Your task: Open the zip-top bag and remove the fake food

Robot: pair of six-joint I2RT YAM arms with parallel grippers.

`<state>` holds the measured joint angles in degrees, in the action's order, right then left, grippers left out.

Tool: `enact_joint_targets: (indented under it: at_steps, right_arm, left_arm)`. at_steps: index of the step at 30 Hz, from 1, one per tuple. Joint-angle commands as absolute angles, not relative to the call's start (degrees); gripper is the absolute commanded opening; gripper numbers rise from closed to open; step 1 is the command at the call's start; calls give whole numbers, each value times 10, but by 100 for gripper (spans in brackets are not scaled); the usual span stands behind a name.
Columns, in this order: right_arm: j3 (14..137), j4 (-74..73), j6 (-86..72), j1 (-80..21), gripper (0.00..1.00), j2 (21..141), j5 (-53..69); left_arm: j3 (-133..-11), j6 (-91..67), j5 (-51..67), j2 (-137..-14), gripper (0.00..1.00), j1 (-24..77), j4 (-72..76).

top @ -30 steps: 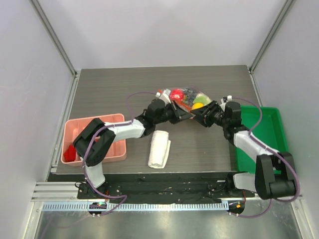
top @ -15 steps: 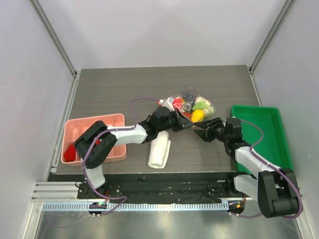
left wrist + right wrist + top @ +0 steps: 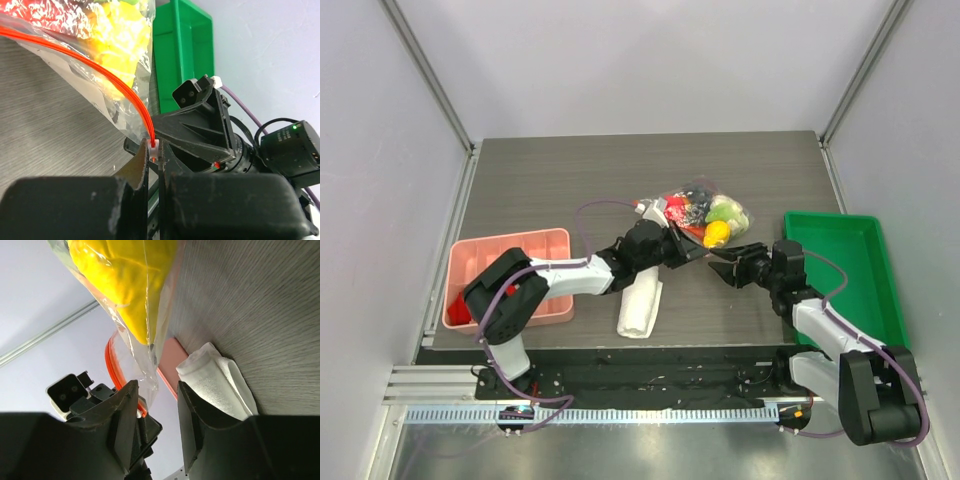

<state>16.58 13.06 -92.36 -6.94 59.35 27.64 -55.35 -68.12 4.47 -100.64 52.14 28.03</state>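
Observation:
The clear zip-top bag [image 3: 692, 206] lies mid-table, holding fake food [image 3: 717, 233] in yellow, green, red and dark colours. My left gripper [image 3: 682, 250] sits at the bag's near edge. In the left wrist view its jaws [image 3: 156, 152] are shut on the small white slider [image 3: 154, 145] at the end of the orange zip strip [image 3: 100, 65]. My right gripper [image 3: 722, 268] is just right of it, near the bag's near corner. Its jaws [image 3: 155, 407] stand open, and a loose tip of the bag's plastic [image 3: 145, 382] hangs beside the left finger. A yellow piece [image 3: 125, 275] shows through the plastic.
A folded white cloth [image 3: 640, 298] lies just near of the left gripper. A pink compartment tray [image 3: 510, 243] sits at the left edge with red pieces in it. A green tray [image 3: 865, 290] stands at the right edge behind the right arm.
Both grippers have drawn toward the near edge. The left one stayed shut on the slider. The right one has backed off the bag, which shifted slightly.

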Motion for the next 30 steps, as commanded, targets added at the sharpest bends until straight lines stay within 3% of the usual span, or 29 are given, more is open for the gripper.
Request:
enact_joint_targets:
  at_steps: [1, 5, 8, 11, 12, 21, 30]
  right_arm:
    - [163, 158, -965, -85, 42, 590, 266]
    - [161, 170, -988, -104, 41, 594, 257]
    - [147, 191, -1007, -112, 34, 599, 246]
    - [142, 193, -1011, -114, 20, 603, 236]
    - [141, 193, -1011, -116, 1, 606, 228]
    - [149, 214, -961, -127, 1, 617, 218]
    - [140, 229, -940, -127, 1, 590, 214]
  left_arm:
    - [-547, -675, 18, -975, 0, 535, 300]
    - [-544, -679, 11, -976, 0, 542, 304]
    - [-541, -679, 8, -971, 0, 544, 304]
    - [-533, -679, 4, -965, 0, 543, 302]
    - [-524, -682, 4, -961, 0, 544, 303]
    - [-490, -762, -85, -962, 0, 548, 285]
    - [-533, -838, -264, -943, 0, 538, 97]
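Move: The bag corner hangs some 2 cm to the right hand's left, level with it in reach and height. The yellow food is about 6 cm ahead of that hand and 5 cm below, the white towel roughly 15 cm left, 6 cm back and 10 cm below. From the left hand, which already grips the orange strip, the bag corner is about 1 cm right, 1 cm back and 3 cm below. The right hand eases 2 cm left and pinches the bag corner; the left draws the held strip back, then down-left. ##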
